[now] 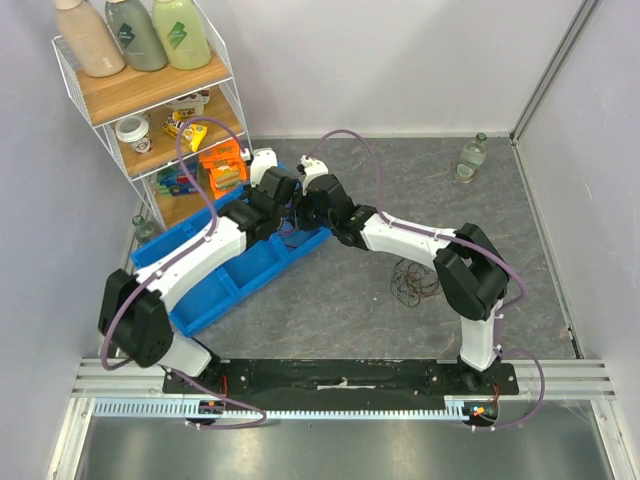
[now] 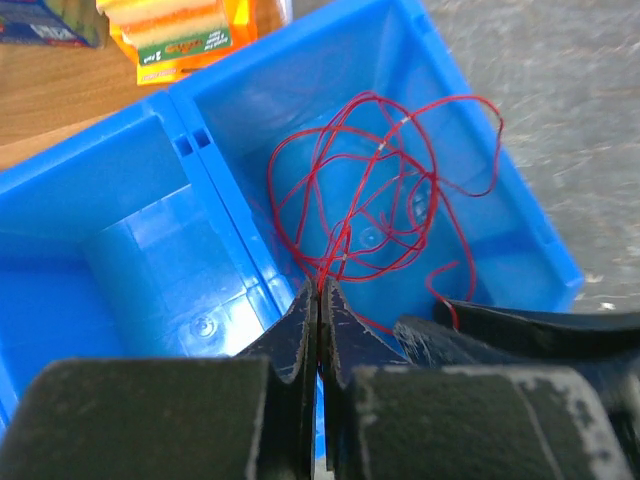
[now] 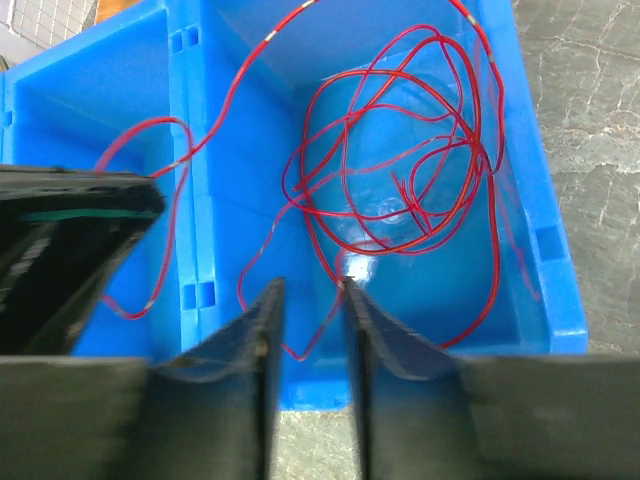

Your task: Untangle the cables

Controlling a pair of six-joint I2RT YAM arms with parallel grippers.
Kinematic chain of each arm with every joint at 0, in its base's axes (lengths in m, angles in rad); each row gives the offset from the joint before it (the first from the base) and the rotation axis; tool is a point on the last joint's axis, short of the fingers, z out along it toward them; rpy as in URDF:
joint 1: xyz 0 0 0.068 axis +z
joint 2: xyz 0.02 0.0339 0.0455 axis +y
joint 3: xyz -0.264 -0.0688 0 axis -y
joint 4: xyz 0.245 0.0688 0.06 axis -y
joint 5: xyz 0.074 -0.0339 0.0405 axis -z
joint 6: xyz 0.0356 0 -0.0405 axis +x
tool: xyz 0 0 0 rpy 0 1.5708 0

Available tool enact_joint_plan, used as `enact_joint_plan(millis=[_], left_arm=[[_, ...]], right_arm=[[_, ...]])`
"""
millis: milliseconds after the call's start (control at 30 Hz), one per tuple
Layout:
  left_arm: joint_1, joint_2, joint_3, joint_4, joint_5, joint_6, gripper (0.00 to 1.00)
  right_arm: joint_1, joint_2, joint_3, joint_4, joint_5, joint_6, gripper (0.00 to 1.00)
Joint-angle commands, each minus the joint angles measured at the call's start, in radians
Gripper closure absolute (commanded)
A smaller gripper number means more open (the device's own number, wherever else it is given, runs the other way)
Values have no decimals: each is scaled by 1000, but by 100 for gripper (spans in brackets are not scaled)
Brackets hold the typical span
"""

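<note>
A red cable (image 3: 400,180) lies in loose loops inside the end compartment of a blue bin (image 3: 540,240), with one strand trailing over the divider. My left gripper (image 2: 320,292) is shut on a strand of that red cable (image 2: 370,190) just above the bin's divider (image 2: 235,215). Facing it, my right gripper (image 3: 310,290) stands open over the same compartment, and a slack loop of the cable hangs between its fingers. A dark bunch of cables (image 1: 413,278) lies on the table beside the right arm. Both grippers meet over the bin (image 1: 250,272).
A wire shelf (image 1: 150,110) with bottles, jars and orange packs (image 1: 222,165) stands at the back left, close behind the bin. A glass bottle (image 1: 472,158) stands at the back right. Walls enclose the grey table on three sides.
</note>
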Motion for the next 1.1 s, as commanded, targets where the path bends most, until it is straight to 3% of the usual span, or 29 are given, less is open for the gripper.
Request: enact_joint_plan(millis=[0,100,267,567,700,767,833,1000,1067], left_arm=[[26,67,80,-45,-72,-36,98],[37,101,88,-47,-66,-27,98],[43,93,50,-65,-121,-38,98],[45,119,51,-35,-95,65,98],[46,191,65,106,-63,181,98],[51,239,96,113,-51,174,90],[51,276,145,66,-60,136,73],[52,187,134,45,10,59,20],[52,112,98,59,53,44,19]], right_arm=[[11,-42,62,-117,44,-48,57],[11,-129,25,-158,53,-48,43],[-2,-342,-136,-215,141,-67,28],[-83,-768,-413,-303,252,-93,25],[-88,-890,-499,-336,294,-94,23],[-89,-928,-532,-367,297,-84,23],[-89,-967,-564,-393,297,-71,23],[-91,-1011,-616,-435,299,-51,23],[-91,-1017,-613,-464,331,-47,23]])
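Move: My left hand still holds the red cable over the blue tray. The coil's middle is about 5 cm ahead, 4 cm right and 14 cm below; the tray's middle compartment is 4 cm back and 6 cm left, the orange pack 14 cm ahead and 10 cm left. From my right hand, fingers already parting, the black cable lies roughly 11 cm back, 29 cm right and 12 cm lower; the red coil is 5 cm ahead and 4 cm left. I sink my left hand about 6 cm into the red coil's compartment, drifting left and back before easing forward, then spread its fingers to let go of the red cable. Meanwhile my right hand opens wider and leaves the tray, swinging some 23 cm right and 12 cm back towards the black cable, arching up, then dipping, while turning about 15 degrees clockwise. ##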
